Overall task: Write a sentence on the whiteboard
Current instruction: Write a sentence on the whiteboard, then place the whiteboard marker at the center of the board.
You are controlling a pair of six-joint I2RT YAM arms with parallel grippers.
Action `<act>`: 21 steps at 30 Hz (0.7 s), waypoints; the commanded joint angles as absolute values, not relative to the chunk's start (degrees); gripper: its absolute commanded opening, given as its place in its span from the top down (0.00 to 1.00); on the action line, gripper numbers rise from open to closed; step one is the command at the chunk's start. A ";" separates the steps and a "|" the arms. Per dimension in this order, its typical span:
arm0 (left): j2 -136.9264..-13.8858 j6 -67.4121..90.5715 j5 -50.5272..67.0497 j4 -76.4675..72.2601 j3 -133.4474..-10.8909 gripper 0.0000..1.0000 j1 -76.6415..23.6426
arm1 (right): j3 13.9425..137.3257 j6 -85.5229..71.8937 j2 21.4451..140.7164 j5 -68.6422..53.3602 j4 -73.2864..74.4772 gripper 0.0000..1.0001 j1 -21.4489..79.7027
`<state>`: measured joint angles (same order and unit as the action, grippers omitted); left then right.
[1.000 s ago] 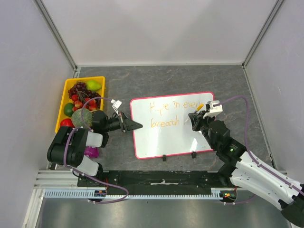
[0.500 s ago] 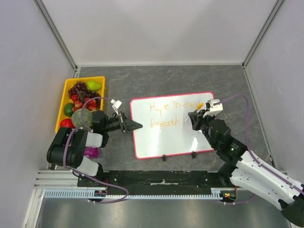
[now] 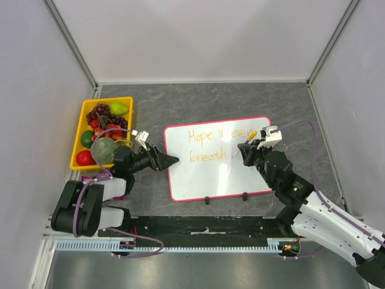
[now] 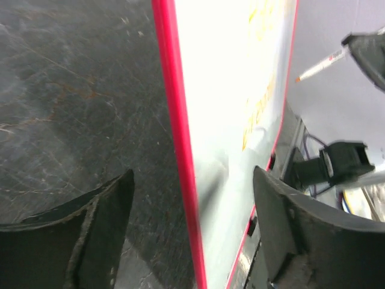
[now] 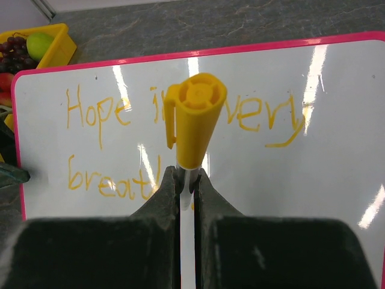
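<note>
The whiteboard (image 3: 222,174) lies flat on the dark table, its pink-red frame (image 4: 180,150) running between my left gripper's fingers. The sentence (image 3: 210,144) is in orange, two lines reading "Hope in every breath" (image 5: 99,111). My left gripper (image 3: 166,161) is open at the board's left edge, one finger (image 4: 102,211) over the table and the other over the board. My right gripper (image 5: 187,174) is shut on a marker (image 5: 194,117) with a yellow cap, held above the board's upper right part (image 3: 254,133). The marker's tip is in view.
A yellow tray (image 3: 81,129) of fruit stands at the far left, close behind my left arm. Grey walls enclose the table on three sides. The board's two small black feet (image 3: 207,200) sit on its near edge.
My left gripper has opened and turned a little, still at the board's left edge. The right gripper and marker have stayed put.
</note>
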<state>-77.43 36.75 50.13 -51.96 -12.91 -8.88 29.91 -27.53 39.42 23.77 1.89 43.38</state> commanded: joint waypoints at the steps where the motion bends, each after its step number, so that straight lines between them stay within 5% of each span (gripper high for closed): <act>1: -68.49 31.11 40.45 -46.77 -10.73 0.10 -9.14 | 31.02 -28.47 38.76 22.42 1.32 1.00 43.33; 13: -43.08 31.47 22.69 -20.43 -13.87 0.06 -9.14 | 30.24 -38.31 36.66 12.40 10.36 1.00 43.33; 21: -40.78 30.76 21.35 -9.15 -23.72 0.06 -9.14 | 23.47 -49.65 30.25 3.87 19.50 1.00 43.33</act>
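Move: The whiteboard, tilted towards the robot, has its blank lower part about 7 cm back, 3 cm left and 14 cm below the right hand, which holds the yellow marker. The word "breath" is some 11 cm left, 2 cm ahead; "every" stands 11 cm ahead, 1 cm to the right; the right-hand black clip is about 14 cm back, 1 cm right. From the left hand the whiteboard's middle lies some 17 cm right, level ahead and barely lower. The marker, kept shut in the right fingers with its tip already off the board, is drawn back and down about 5 cm each, drifting some 2 cm left, away from "every" over the blank lower part while the wrist tips downward. The whiteboard's left edge is left behind by the already opened left hand, which opens a little wider, rises 8 cm and goes 6 cm left, swinging counter-clockwise. ##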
